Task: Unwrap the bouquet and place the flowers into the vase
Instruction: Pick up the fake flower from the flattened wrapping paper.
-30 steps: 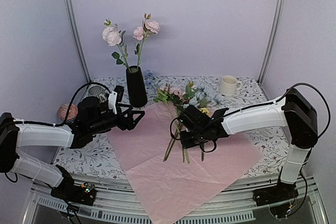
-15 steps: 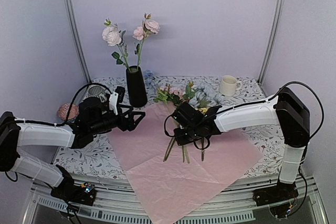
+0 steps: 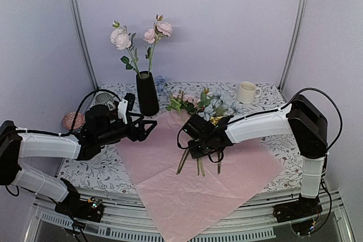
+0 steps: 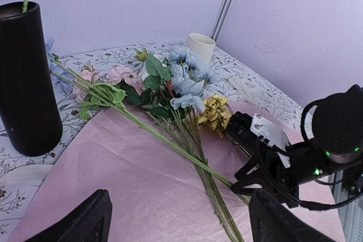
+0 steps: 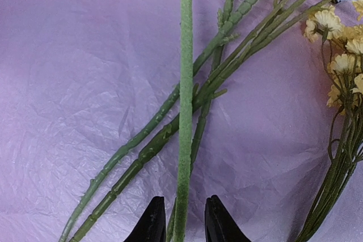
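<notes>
The black vase [image 3: 147, 93] [image 4: 25, 77] stands at the back left with two pink rose stems [image 3: 122, 38] in it. The bouquet lies unwrapped: its pink paper [image 3: 170, 179] is spread flat, and the remaining flowers [image 3: 198, 106] [image 4: 181, 86] lie on it, stems toward me. My right gripper [image 3: 193, 150] [image 4: 258, 177] [image 5: 180, 225] is down at the stem ends. One fuzzy green stem [image 5: 184, 111] runs between its narrow jaws, with a small gap on each side. My left gripper [image 3: 148, 127] [image 4: 178, 225] hovers wide open over the paper's left part, holding nothing.
A white mug [image 3: 247, 92] [image 4: 199, 46] stands at the back right. A striped grey cup [image 3: 102, 99] and a pink ball [image 3: 72, 120] sit at the far left behind my left arm. The paper's near corner hangs over the table's front edge.
My right gripper has slid left onto the stem ends and its jaws have narrowed around one stem. The left arm has not moved.
</notes>
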`<state>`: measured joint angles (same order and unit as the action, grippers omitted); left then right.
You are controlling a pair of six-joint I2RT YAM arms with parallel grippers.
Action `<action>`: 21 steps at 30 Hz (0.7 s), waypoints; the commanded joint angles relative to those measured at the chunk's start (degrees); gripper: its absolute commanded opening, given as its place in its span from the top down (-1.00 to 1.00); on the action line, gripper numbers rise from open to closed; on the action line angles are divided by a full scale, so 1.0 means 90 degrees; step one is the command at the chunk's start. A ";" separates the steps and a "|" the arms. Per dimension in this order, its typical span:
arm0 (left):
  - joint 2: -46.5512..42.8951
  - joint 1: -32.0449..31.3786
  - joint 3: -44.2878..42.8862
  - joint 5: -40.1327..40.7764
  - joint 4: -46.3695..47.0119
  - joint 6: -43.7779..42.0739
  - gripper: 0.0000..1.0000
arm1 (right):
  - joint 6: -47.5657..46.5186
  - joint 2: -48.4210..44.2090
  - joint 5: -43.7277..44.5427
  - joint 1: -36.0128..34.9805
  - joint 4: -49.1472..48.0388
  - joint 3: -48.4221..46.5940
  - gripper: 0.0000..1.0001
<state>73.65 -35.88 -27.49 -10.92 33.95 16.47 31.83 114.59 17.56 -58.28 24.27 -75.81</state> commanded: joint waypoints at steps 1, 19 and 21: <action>0.0030 -0.0109 -0.0159 0.0055 -0.0003 -0.0084 -0.72 | 0.0073 0.0215 0.0142 -0.0018 0.0072 -0.0161 0.49; 0.0004 -0.0115 -0.0155 0.0068 -0.0026 -0.0077 -0.72 | 0.0313 -0.0046 0.0408 -0.0009 -0.0090 -0.0029 0.93; 0.0009 -0.0115 -0.0159 0.0070 -0.0024 -0.0087 -0.72 | 0.0335 -0.0211 0.0443 -0.0008 -0.0169 0.0064 0.93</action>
<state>73.65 -35.90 -27.64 -10.85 33.93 16.47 33.87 116.20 19.20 -58.28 24.27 -75.79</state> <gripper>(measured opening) 0.859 0.052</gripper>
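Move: The blue flower's pale green stem already runs between the right hand's open fingertips, about 1 cm below the hand point. Darker stems cross under it some 5 cm ahead. The yellow flowers lie about 15 cm ahead and 8 cm to the right, and the vase stands roughly 21 cm ahead and 17 cm to the left. From the left hand, that grip spot is some 17 cm right, 2 cm back and 15 cm down. Straight down a little over 1 cm goes the right hand, its narrowly open fingers straddling the pale green stem. It stops just above the wrapping paper, then shuts the fingers almost fully and pinches the stem near its lower end, pointing steeply down throughout with hardly any turn. ##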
